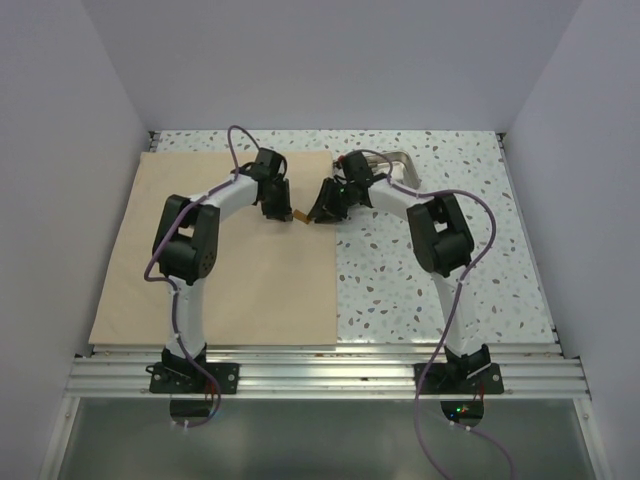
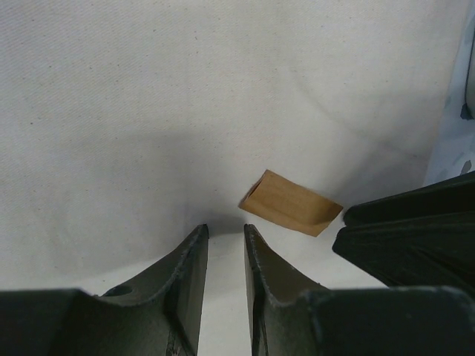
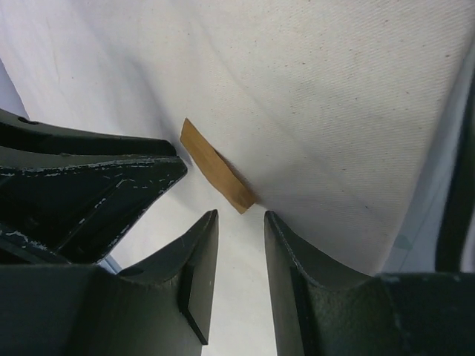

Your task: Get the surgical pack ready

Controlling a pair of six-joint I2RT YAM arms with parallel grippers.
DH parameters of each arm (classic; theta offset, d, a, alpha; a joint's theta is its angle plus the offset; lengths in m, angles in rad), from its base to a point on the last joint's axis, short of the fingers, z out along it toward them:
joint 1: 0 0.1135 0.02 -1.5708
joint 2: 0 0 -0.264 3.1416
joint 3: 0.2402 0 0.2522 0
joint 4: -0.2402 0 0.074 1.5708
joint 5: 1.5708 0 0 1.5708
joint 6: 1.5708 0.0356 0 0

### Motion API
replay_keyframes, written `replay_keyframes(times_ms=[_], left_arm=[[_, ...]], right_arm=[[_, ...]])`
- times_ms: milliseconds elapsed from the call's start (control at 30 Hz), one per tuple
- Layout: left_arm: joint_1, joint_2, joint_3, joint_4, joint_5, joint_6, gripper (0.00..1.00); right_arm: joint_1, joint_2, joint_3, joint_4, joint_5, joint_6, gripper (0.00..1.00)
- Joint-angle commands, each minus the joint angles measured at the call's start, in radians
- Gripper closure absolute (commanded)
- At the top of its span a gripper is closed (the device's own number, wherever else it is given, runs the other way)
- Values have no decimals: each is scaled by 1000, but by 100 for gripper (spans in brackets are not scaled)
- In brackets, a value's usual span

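The tan wrap sheet (image 1: 230, 260) lies flat on the left half of the table. The steel tray (image 1: 397, 160) stands at the back, right of the sheet, partly hidden by my right arm. A small brown strip (image 1: 299, 215) lies on the sheet near its right edge. My left gripper (image 1: 277, 211) and right gripper (image 1: 322, 208) face each other across it, low over the sheet. In the left wrist view the strip (image 2: 289, 204) lies just beyond my left gripper (image 2: 226, 228), which is narrowly open and empty. My right gripper (image 3: 241, 215) is open too, with the strip (image 3: 215, 167) just ahead.
Speckled tabletop (image 1: 440, 290) lies bare right of the sheet. White walls close in the back and both sides. A metal rail (image 1: 320, 375) runs along the near edge by the arm bases. Each gripper's body shows in the other's wrist view, very close.
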Motion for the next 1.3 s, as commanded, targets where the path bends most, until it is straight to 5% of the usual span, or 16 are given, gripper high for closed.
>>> replay_keyframes(times_ms=[0,500,800,1267], left_arm=[[16,26,1,-21,-5,-1,70],[22,5,-22,-16,2,4,71],[36,-33,-21,-39,-11,5,70],[52,-254,-149,-77,-70,-2,68]], right_arm=[[8,19,33,18,9,0,65],[19,84,102,8,69,-3,71],[19,64,145,18,34,15,100],[-196,-44,283,-146,77,-22,100]])
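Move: The brown strip lies flat on the mat between the two grippers. Its middle is about 3 cm left of the right hand's fingertips, some 2 cm ahead and roughly 1 cm below. From that same hand the left gripper's tips stand about 7 cm to the left and 1 cm ahead, while the steel tray's middle is some 16 cm right and 12 cm ahead. From the left hand, the strip is roughly 4 cm to the right, 1 cm ahead and 1 cm below. The right hand eases about 2 cm forward and 1.5 cm left, sinking barely a centimetre, and shuts its part-open fingers on the strip's near right-hand end, then lifts it and carries it forward and right towards the tray, some 6 cm each way and about 5 cm up, turning slightly clockwise. The left hand, which holds nothing, waits beside the strip with fingers part open and only as the other lifts draws off left, up and a little back, about 6 cm in all, to clear the place. ##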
